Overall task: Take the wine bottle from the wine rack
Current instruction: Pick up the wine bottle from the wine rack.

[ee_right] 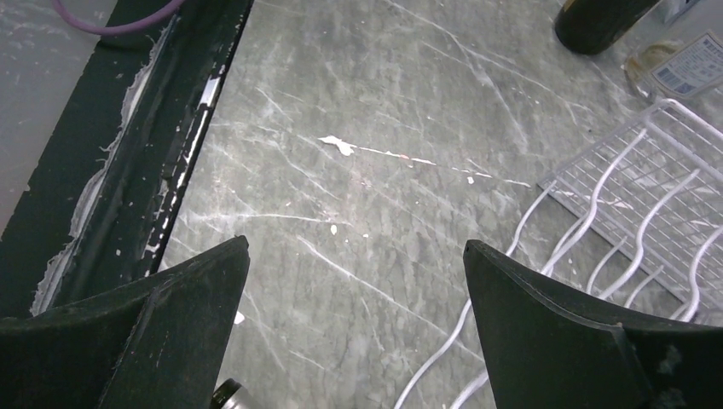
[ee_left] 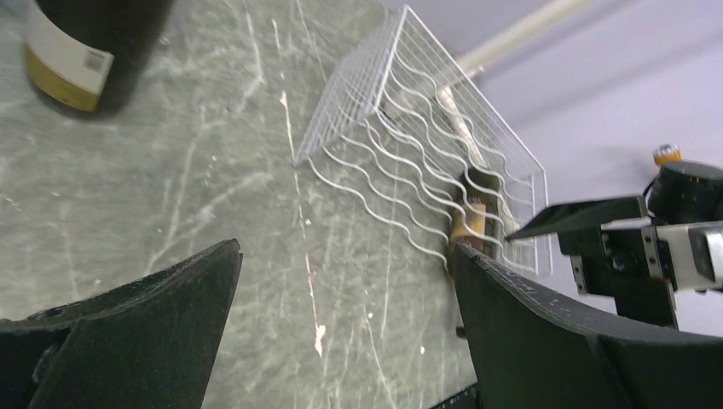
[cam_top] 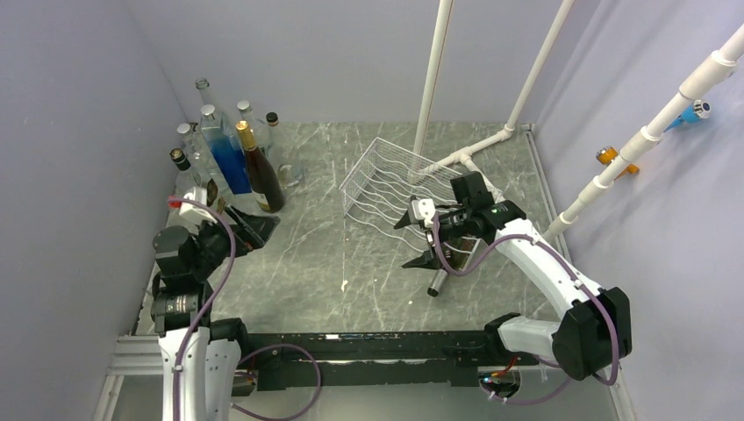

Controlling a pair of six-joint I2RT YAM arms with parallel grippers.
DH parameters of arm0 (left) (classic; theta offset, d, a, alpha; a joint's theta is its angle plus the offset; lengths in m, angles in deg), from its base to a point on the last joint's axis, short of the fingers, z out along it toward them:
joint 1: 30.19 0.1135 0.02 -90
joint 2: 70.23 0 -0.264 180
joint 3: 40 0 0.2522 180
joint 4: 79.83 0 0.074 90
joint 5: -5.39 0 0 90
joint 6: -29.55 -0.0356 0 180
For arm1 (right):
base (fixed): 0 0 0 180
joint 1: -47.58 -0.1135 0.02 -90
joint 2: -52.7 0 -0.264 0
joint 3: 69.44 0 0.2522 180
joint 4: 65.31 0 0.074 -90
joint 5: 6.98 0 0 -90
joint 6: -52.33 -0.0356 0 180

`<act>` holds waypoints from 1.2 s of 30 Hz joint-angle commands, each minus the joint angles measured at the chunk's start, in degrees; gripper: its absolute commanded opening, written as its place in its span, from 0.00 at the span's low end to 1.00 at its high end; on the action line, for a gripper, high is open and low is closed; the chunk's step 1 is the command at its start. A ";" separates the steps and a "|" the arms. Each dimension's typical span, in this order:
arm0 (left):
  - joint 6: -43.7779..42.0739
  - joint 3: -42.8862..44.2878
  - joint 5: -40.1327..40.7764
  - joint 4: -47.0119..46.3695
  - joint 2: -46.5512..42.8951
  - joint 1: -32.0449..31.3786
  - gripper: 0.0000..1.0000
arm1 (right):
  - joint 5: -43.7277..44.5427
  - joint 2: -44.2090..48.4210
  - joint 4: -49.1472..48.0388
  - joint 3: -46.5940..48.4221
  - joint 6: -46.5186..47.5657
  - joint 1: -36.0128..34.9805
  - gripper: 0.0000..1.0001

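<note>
The white wire wine rack (cam_top: pixel 379 186) stands at the middle right of the table, tilted up at the back. A dark wine bottle (cam_top: pixel 439 279) lies in its right-hand cradle, neck and grey cap poking out toward the near edge; my right arm covers most of its body. My right gripper (cam_top: pixel 406 244) hovers open well above the table, to the left of the neck, nothing between its fingers. From the right wrist, the cap (ee_right: pixel 227 397) shows under the left finger, with rack wires (ee_right: pixel 635 192) at right. My left gripper (cam_top: pixel 254 230) stands open at the far left, well apart from the rack (ee_left: pixel 409 128) and bottle (ee_left: pixel 471 217).
Several upright bottles (cam_top: pixel 230 153) crowd the back left corner, one dark bottle (ee_left: pixel 85 51) close to my left gripper. White plastic pipes (cam_top: pixel 433 79) rise behind the rack, and another pipe (cam_top: pixel 649 132) runs along the right wall. A black rail (ee_right: pixel 145 170) edges the near side.
</note>
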 commanded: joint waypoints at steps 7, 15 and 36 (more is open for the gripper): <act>2.86 -5.03 0.94 -8.25 -0.74 -14.94 1.00 | -1.62 2.15 2.08 2.53 2.88 2.75 1.00; 2.24 -7.83 6.23 -12.62 3.06 -27.54 0.99 | -0.76 2.83 0.82 2.71 0.96 4.64 1.00; 4.01 -10.72 27.21 -45.59 31.96 -61.62 1.00 | 9.59 4.63 -15.81 1.42 -20.88 8.93 1.00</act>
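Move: The wine bottle left in the rack, neck towards the robot, has its middle about 14 cm to the right hand's right, 4 cm ahead and 13 cm lower; the wine rack's middle is some 16 cm ahead of that hand and 5 cm right. From the left hand, the bottle is roughly 45 cm right, 2 cm ahead and 20 cm lower, while the standing gold-topped bottle is about 17 cm ahead and 2 cm left. Rightward and downward, the left hand sweeps about 20 cm across the open table towards the wine bottle, dropping 10 cm and drawing slightly back while turning clockwise some 35 degrees. The right hand eases right, then speeds up forward over the rack, about 6 cm in all, rising slightly and swinging clockwise. Both grippers stay wide open and empty. ##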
